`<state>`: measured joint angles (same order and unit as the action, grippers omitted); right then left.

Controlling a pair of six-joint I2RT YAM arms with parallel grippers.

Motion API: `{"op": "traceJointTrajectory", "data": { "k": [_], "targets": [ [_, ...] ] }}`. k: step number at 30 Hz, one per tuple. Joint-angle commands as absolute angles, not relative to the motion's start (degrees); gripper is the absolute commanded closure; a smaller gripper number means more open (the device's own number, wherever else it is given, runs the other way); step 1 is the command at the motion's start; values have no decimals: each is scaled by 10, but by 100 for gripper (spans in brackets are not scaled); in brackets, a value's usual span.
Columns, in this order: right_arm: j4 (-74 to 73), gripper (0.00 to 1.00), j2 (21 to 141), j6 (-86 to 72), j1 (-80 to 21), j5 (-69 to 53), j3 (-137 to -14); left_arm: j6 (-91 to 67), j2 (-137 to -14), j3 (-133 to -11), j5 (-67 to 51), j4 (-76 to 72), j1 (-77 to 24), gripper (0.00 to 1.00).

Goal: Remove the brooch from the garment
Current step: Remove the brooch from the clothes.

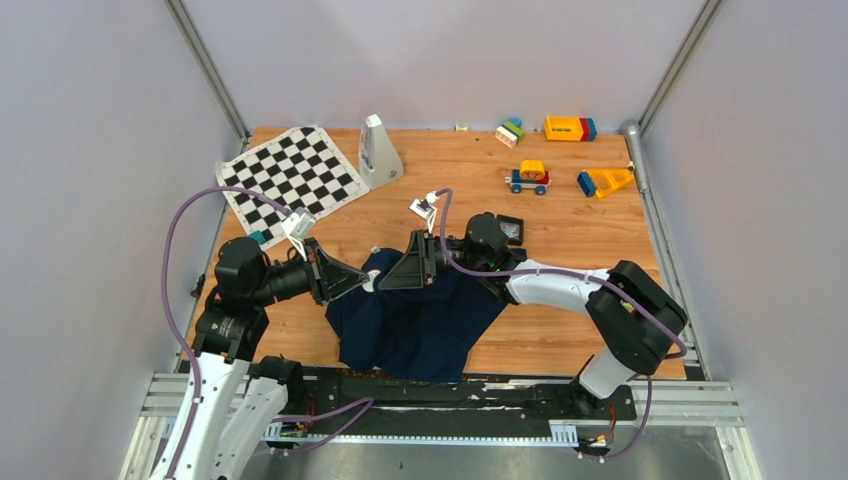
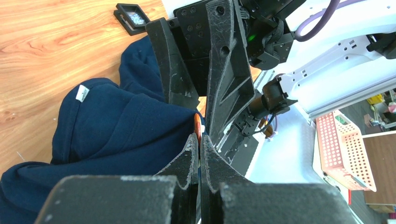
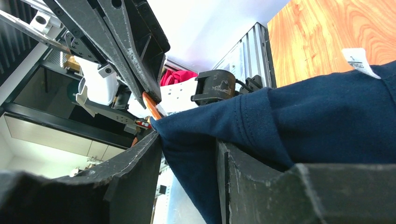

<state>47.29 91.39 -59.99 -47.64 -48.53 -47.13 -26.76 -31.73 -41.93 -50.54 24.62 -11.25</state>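
The dark navy garment [image 1: 420,325] lies bunched at the table's near middle, its white tag [image 2: 82,93] showing. The brooch [image 2: 198,126] is a thin orange-copper piece at the cloth's raised edge, and my left gripper [image 2: 200,137] is shut on it. The brooch [image 3: 150,105] shows again in the right wrist view, under the left fingers. My right gripper [image 3: 187,140] faces the left one tip to tip. Its jaws stand apart with a fold of garment [image 3: 327,116] hanging between them, lying over one finger, with a gap at the other.
A black-and-white chequered mat [image 1: 290,180] lies at the back left beside a white wedge-shaped object [image 1: 378,152]. A small black box [image 1: 510,228] sits just behind the right wrist. Toy blocks [image 1: 568,128] and a toy car [image 1: 528,178] are at the back right.
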Motion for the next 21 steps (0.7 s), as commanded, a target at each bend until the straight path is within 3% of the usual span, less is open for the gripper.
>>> {"op": "traceJointTrajectory", "data": {
  "k": [1, 8, 21],
  "targets": [
    [490, 55, 923, -603, -483, -486, -499, -267, -314, -423, -508, 219, -115, 100],
    [458, 68, 936, -605, -483, -470, -519, -268, -313, -420, -506, 215, -116, 100],
    [431, 77, 968, -607, -489, -460, -561, -271, -314, -404, -499, 206, -123, 100]
  ]
}}
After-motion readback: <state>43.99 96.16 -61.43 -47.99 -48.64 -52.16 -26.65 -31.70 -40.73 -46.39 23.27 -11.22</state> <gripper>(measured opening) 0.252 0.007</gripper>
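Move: The brooch sits at the tips of the shut left fingers, about 1 cm to the hand point's right and level with it. For the right hand, the garment fold already lies between its half-open fingers, about 1 cm to the left, and the brooch about 4 cm to the left and 1 cm ahead, both near its height. The garment's white label is some 7 cm ahead of the right hand, 4 cm left and roughly 8 cm below. Close the right fingers from about half open to a quarter open around the garment fold beside the brooch, while bringing that hand about 2 cm left, towards the left fingertips, and some 1 cm forward, sinking slightly at the end. Keep the left gripper shut on the brooch and ease it about 1.5 cm forward and slightly down, turning it a few degrees counter-clockwise. ##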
